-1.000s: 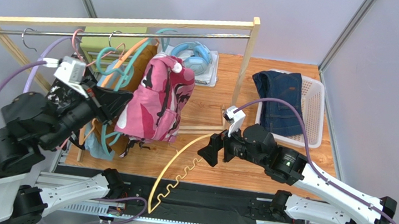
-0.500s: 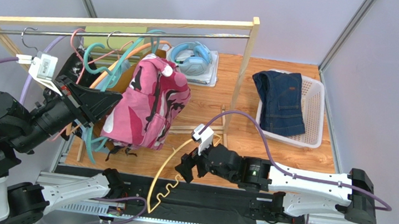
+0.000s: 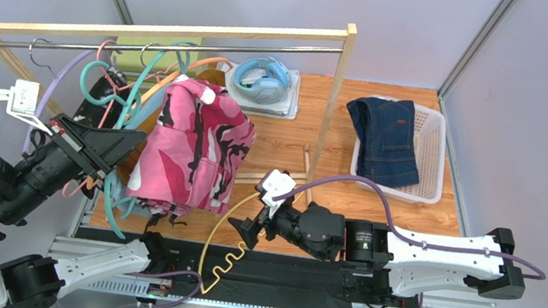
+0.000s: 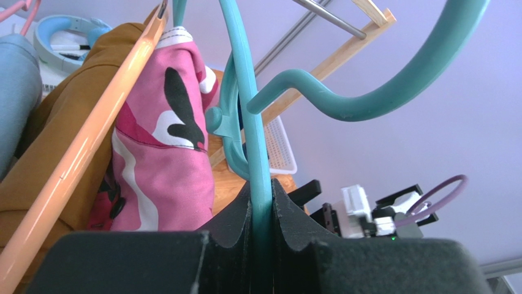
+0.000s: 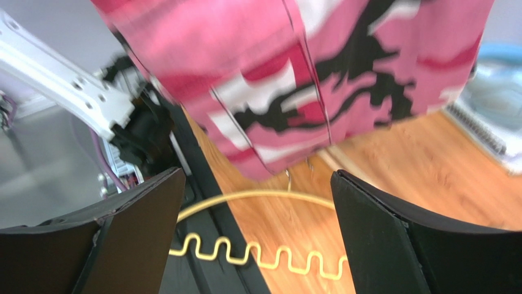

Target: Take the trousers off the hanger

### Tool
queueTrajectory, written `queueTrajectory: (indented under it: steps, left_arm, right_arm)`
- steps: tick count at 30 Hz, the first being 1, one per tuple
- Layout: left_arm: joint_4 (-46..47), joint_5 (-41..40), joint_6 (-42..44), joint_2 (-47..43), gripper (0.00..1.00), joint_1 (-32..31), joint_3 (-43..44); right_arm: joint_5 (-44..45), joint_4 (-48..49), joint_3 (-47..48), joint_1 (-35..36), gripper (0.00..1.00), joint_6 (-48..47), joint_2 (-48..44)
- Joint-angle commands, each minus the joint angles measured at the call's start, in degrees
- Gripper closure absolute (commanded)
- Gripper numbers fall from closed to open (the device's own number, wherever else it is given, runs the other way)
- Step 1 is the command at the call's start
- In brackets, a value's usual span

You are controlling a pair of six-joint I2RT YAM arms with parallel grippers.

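Observation:
The pink camouflage trousers [image 3: 193, 145] hang folded over a teal hanger [image 3: 108, 182] below the rack's rail. My left gripper [image 3: 137, 138] is shut on that hanger; in the left wrist view the teal bar [image 4: 257, 153] runs up from between the closed jaws [image 4: 261, 205], with the pink cloth [image 4: 162, 165] just left of it. My right gripper [image 3: 249, 233] is open, well above the table, right of the pink trousers' hem. Its wrist view shows the pink cloth [image 5: 306, 79] above the wide jaws [image 5: 257, 233]. Dark navy trousers [image 3: 386, 139] lie in the white basket [image 3: 433, 159].
Mustard-brown trousers [image 4: 67, 135] on an orange hanger [image 4: 92, 147] and light blue cloth [image 4: 15, 92] hang beside the pink pair. A yellow wire hanger [image 3: 221, 260] lies across the table's near edge. Blue headphones [image 3: 262, 76] sit behind the wooden rack [image 3: 330, 91].
My left arm has drawn back to the left, swinging the teal hanger and pink trousers with it. My right gripper has moved left and nearer, up towards the trousers' hem, still open.

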Motion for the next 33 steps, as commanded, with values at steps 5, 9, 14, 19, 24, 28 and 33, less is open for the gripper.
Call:
queueTrajectory:
  steps: [5, 9, 14, 19, 24, 28, 33]
  left_arm:
    - [8.64, -5.43, -9.02, -2.88, 1.00, 0.10, -4.88]
    - [6.53, -7.54, -11.22, -1.92, 1.00, 0.10, -5.24]
    - [6.44, -8.07, -13.60, -1.56, 1.00, 0.10, -6.29]
    - [6.18, -8.25, -15.27, -1.74, 1.00, 0.10, -6.73]
    - [6.18, -8.51, -16.24, -2.00, 1.00, 0.10, -6.91]
    - [6.18, -8.07, -16.24, -2.00, 1.00, 0.10, -6.56]
    - [6.09, -7.90, -15.98, -2.18, 1.00, 0.10, -6.12]
  right_arm:
    - [2.48, 7.76, 9.55, 4.40, 0.04, -11.97, 5.63]
    - [8.19, 14.25, 12.62, 8.36, 0.04, -21.54, 10.19]
    - [11.97, 19.19, 17.01, 8.81, 0.03, -26.57, 15.65]
    - [15.57, 25.25, 19.66, 8.81, 0.08, -31.93, 21.01]
    - [16.02, 29.73, 23.34, 8.81, 0.16, -36.50, 25.59]
    - [18.82, 34.56, 25.01, 8.55, 0.25, -40.28, 29.28]
    - [22.35, 38.35, 26.78, 7.84, 0.39, -42.21, 32.27]
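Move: The pink trousers, draped on the teal hanger, have their middle about 11 cm to the right hand's left, 6 cm ahead and 8 cm above it. The teal hanger's middle is some 17 cm left, 3 cm ahead and 20 cm up from the right hand; the yellow hanger lies about 5 cm back, 2 cm left and 27 cm below. From the left hand, the trousers are roughly 5 cm ahead, 7 cm right and 13 cm below. Towards the near edge of the pink trousers the right hand swings left about 12 cm and rises some 9 cm, bowing briefly back on the way and tipping its fingers up by about 30 degrees. Its wide-open fingers start closing around the cloth but stay well apart. The left hand keeps its grip on the teal hanger, sinking about 2 cm, easing slightly forward and tilting. ##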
